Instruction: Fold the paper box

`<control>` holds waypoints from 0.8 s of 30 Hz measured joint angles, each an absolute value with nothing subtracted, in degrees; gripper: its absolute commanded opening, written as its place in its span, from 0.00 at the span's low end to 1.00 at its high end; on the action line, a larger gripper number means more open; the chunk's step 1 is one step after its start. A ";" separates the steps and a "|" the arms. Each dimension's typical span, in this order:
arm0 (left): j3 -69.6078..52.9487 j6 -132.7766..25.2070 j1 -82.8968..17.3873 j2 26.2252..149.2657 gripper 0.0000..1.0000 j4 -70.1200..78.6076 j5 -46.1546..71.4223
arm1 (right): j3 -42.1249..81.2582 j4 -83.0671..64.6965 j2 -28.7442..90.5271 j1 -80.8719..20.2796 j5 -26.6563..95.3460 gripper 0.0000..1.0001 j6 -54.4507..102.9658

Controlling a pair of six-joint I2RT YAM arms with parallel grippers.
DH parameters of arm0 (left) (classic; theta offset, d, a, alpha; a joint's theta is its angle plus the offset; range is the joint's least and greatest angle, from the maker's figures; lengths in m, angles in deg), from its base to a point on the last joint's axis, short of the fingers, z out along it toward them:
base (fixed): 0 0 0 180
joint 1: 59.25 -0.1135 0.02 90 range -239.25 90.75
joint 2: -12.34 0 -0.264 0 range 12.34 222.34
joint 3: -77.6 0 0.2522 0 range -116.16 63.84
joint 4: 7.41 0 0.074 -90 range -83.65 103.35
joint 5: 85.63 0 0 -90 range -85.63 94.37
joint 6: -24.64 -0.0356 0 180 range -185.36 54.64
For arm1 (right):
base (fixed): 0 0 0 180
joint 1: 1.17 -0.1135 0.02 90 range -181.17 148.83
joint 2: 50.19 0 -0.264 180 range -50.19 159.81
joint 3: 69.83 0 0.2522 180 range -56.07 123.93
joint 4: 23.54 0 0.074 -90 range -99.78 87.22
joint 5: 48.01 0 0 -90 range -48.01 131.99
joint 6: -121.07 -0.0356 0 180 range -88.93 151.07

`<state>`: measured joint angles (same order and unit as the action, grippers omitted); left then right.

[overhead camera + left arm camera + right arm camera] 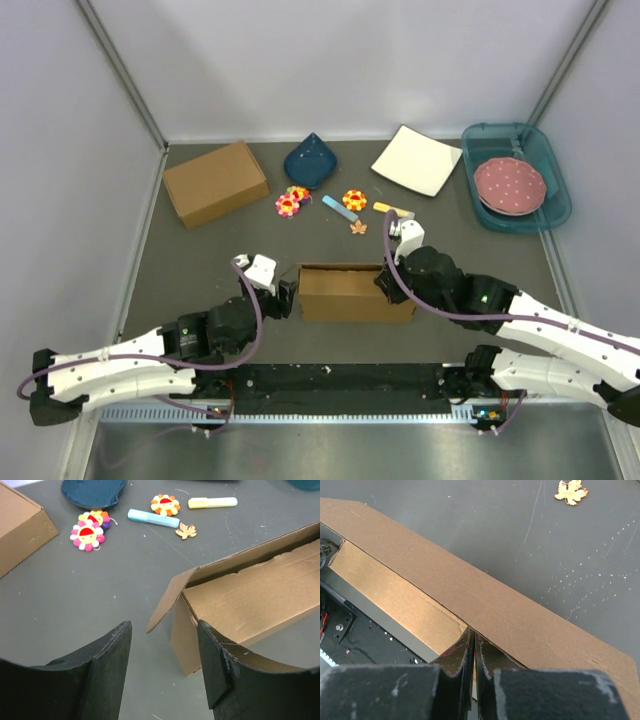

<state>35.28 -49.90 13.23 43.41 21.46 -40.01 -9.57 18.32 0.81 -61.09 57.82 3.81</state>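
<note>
The paper box is a long, shallow brown cardboard box standing open-topped in the middle of the mat. My left gripper is open at its left end. In the left wrist view the gripper has bare mat between its fingers, and the box with its loose end flap lies just ahead, right finger beside the corner. My right gripper is at the box's right end. In the right wrist view it is shut, pinching the edge of a cardboard panel.
A deeper brown box sits at back left. Behind the paper box lie a blue dish, flower toys, a blue marker, a yellow marker and a leaf. A white plate and teal tray stand at back right.
</note>
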 measured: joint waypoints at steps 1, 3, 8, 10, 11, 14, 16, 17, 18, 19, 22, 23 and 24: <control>35.11 -50.51 13.23 43.65 0.58 21.05 -40.01 | -9.57 18.32 0.81 -61.09 57.82 0.00 3.81; 35.02 -51.69 13.23 43.69 0.52 20.08 -40.01 | -9.57 18.32 0.81 -61.09 57.82 0.00 3.78; 35.02 -53.64 13.04 43.61 0.33 18.38 -39.96 | -9.57 18.32 0.81 -61.11 57.82 0.00 3.81; 35.00 -54.23 12.93 43.58 0.27 17.99 -39.92 | -9.57 18.34 0.81 -61.13 57.82 0.00 3.81; 35.00 -54.36 12.88 43.61 0.26 17.83 -39.83 | -9.57 18.34 0.81 -61.13 57.82 0.00 3.81; 34.87 -54.69 12.80 43.61 0.16 17.70 -39.72 | -9.57 18.34 0.81 -61.13 57.82 0.00 3.81; 34.78 -54.73 12.78 43.63 0.12 17.66 -39.48 | -9.57 18.32 0.81 -61.13 57.82 0.00 3.78; 34.72 -54.75 12.78 43.63 0.10 17.61 -39.26 | -9.57 18.34 0.81 -61.13 57.82 0.00 3.78; 34.69 -54.73 12.78 43.61 0.09 17.55 -38.94 | -9.57 18.34 0.81 -61.13 57.82 0.00 3.78; 34.65 -54.71 12.78 43.63 0.08 17.53 -38.70 | -9.57 18.32 0.81 -61.13 57.78 0.00 3.74; 34.37 -54.51 12.78 43.63 0.04 17.59 -37.89 | -9.59 18.32 0.81 -61.13 57.76 0.00 3.46; 34.10 -54.38 12.78 43.63 0.02 17.68 -37.43 | -9.59 18.32 0.81 -61.16 57.73 0.00 3.41; 33.88 -54.32 12.75 43.63 0.01 17.72 -37.19 | -9.59 18.32 0.81 -61.16 57.71 0.00 3.39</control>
<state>33.88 -54.32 12.75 43.63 17.72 -37.19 -9.59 18.32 0.81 -61.16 57.71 3.39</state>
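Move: The box's left flap splays out between the open left fingers, about 2 cm ahead of that hand, 1 cm to its right and roughly level. The box's middle lies some 17 cm to the left hand's right, level fore and aft and about 4 cm below; the gold leaf lies some 16 cm ahead and 19 cm right, on the table. From the right hand, the flap is about 23 cm left and 4 cm ahead. The left fingers close from wide open on the flap as the hand rises about 2 cm; right hand stays. ##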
